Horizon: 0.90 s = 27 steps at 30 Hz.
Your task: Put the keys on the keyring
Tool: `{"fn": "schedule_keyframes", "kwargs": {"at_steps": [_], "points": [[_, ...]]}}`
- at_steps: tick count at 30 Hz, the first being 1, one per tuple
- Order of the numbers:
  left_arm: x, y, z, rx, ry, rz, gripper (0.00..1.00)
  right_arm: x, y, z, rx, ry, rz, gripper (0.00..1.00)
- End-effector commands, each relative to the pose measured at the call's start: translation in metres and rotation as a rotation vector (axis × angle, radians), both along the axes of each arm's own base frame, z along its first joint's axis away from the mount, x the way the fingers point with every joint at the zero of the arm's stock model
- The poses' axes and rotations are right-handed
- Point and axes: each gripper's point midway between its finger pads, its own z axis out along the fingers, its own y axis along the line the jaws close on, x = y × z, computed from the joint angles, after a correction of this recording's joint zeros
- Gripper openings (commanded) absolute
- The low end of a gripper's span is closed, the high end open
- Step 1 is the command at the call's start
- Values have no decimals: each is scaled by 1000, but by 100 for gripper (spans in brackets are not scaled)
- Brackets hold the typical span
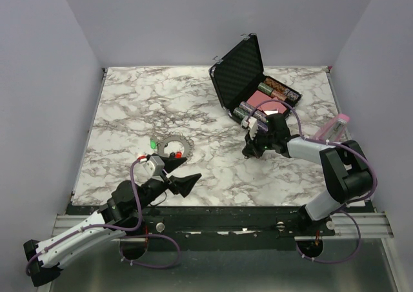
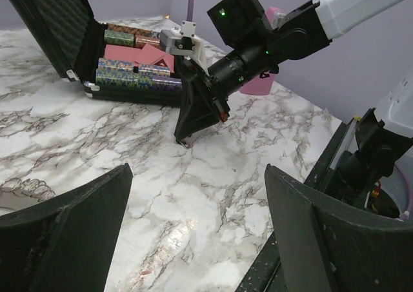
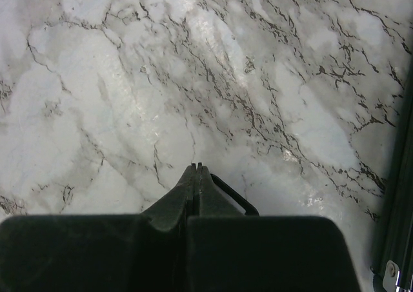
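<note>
The keyring (image 1: 171,142), a silver-grey chain, lies coiled on the marble left of centre. A red-headed key (image 1: 176,155) rests at the coil's near edge; the other keys are too small to make out. My left gripper (image 1: 187,174) hovers just near-right of the coil, its jaws wide open with only bare marble between them (image 2: 199,169). My right gripper (image 1: 248,150) is lowered to the table right of centre, fingers pressed shut (image 3: 195,167). From the left wrist its tip (image 2: 184,141) touches the marble with a small pale glint I cannot identify.
An open black case (image 1: 240,66) with patterned rolls stands at the back right, close behind the right gripper. A small green piece (image 1: 153,144) lies left of the coil. A pink object (image 1: 337,126) sits at the right edge. The table's front edge runs just beneath the left gripper.
</note>
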Motion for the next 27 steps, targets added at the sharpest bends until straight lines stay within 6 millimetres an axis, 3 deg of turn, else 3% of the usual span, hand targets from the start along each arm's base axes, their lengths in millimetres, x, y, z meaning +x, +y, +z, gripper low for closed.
{"fn": "schedule_keyframes", "kwargs": {"at_steps": [1,27], "points": [[3,3,-3,-8,7,22,92,-2,0,-6,-14,-4,2,3],[2,2,-2,-11,7,12,92,7,5,20,20,-9,-26,36]]}}
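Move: The keyring, small and dark with a metal part, is right at the right hand's shut fingertips, roughly 1 cm below the hand point. The open case's tray lies some 20 cm ahead and 6 cm to the right of that hand; the red and black keys on the grey mat are about 24 cm to its left, level with it fore and aft. From the left hand the keyring is some 15 cm ahead, 18 cm to the right and 19 cm below. Staying in place low over the table, with the slanting wrist keeping its tilt to within a few degrees, the right hand steadily opens its fingers from shut to about a third, letting go of the keyring. The parted fingertips end on either side of it, the hand having shifted by less than half a centimetre. ##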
